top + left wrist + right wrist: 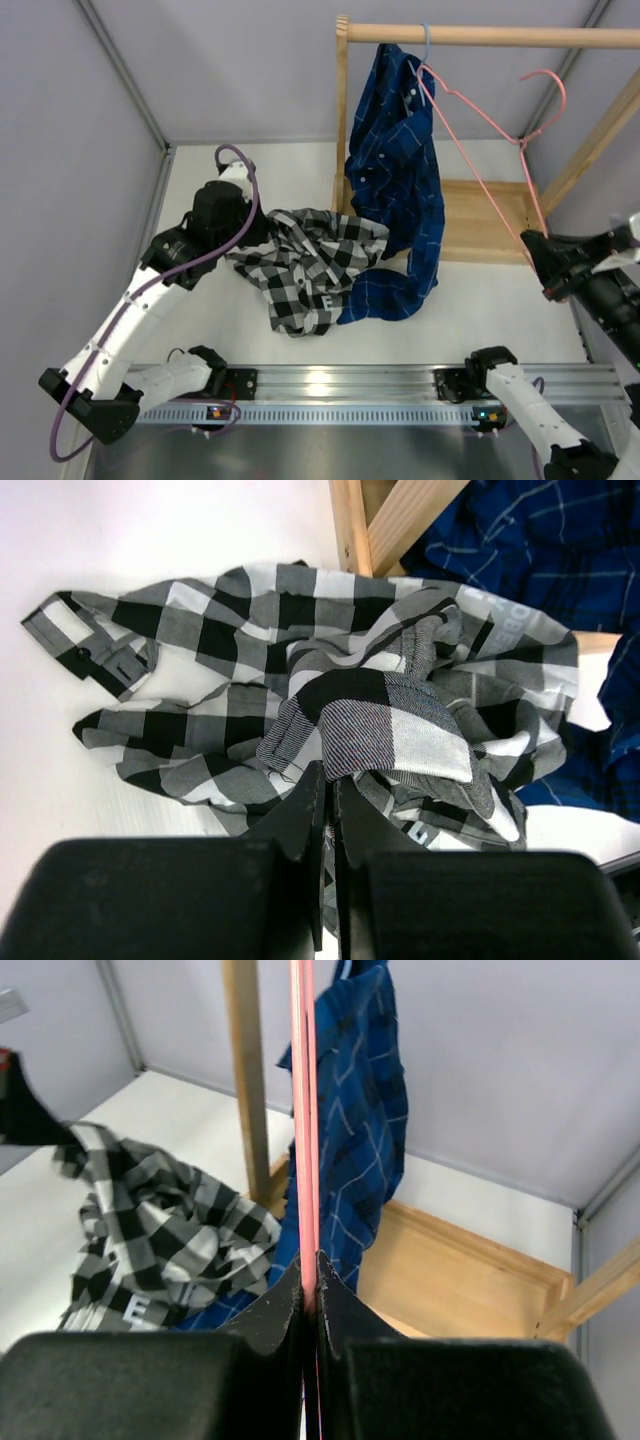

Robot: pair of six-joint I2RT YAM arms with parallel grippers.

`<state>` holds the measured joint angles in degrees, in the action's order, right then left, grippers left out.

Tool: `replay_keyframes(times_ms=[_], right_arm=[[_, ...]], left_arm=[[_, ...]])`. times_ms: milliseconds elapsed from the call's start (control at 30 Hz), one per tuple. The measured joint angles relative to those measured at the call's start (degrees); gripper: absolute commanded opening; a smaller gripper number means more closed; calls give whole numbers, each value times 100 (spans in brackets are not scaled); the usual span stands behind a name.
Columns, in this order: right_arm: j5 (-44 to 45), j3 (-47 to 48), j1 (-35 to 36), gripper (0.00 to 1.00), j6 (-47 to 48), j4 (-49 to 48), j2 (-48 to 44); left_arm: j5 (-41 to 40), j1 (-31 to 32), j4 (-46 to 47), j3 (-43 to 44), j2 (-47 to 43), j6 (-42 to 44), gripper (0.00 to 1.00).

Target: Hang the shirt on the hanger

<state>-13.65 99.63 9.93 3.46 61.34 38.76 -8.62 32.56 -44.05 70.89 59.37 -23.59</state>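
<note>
The black-and-white check shirt [310,265] lies crumpled on the white table, left of the wooden rack. My left gripper [260,232] is at its left edge; in the left wrist view the left gripper [328,772] is shut on a raised fold of the shirt [250,640]. The pink wire hanger [472,158] slants from the rail down to the right. My right gripper [532,245] is shut on its lower corner. In the right wrist view the hanger [303,1110] rises straight out of the shut right gripper [310,1262], and the shirt [150,1230] shows at the left.
A dark blue plaid shirt [400,170] hangs from a light blue hanger [425,42] on the wooden rail [480,35], its tail resting on the table beside the check shirt. The rack's post [342,120] and wooden base [485,215] stand behind. Grey walls close in on both sides.
</note>
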Motion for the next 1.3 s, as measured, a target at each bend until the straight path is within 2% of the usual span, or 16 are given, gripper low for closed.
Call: replay_keyframes(times_ms=[167, 333, 467, 667, 867, 1300], right_arm=[[-48, 61, 664, 0, 0, 387, -444], [-730, -619, 1117, 0, 39, 573, -782], [-1368, -1569, 1134, 0, 31, 579, -640], [-1805, -2608, 1134, 0, -76, 459, -308], [-2031, -3018, 1134, 0, -127, 192, -363], [-2070, -3309, 1134, 0, -264, -306, -479]], left_arm=[[197, -101, -63, 260, 76, 55, 0], [546, -103, -105, 417, 302, 111, 0], [898, -107, -92, 525, 564, 122, 0], [1073, -109, -48, 647, 994, 105, 0], [1189, -127, 96, 748, 1567, 42, 0], [1344, -151, 514, 745, 1982, -127, 0]])
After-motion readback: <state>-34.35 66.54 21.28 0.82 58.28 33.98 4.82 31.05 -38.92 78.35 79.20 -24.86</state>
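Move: From my right hand, which holds the pink hanger by its near corner, the black-and-white shirt's collar is about 15 cm ahead, 45 cm left and 21 cm lower. The blue shirt hangs some 27 cm ahead, 18 cm left and 24 cm lower. My left hand already grips that collar. From it, the hanger's free end is roughly 12 cm ahead, 30 cm right and 21 cm higher, and the shirt's heap lies 3 cm ahead, 9 cm right and 25 cm below. I draw my right hand back about 6 cm, then sweep it down some 17 cm and left, regaining most of the pull-back, as the wrist turns counter-clockwise and tips down, so the hanger's free end swings in to the collar. My left hand keeps its pinch on the collar, easing right, forward and lower to meet it, dipping slightly. ##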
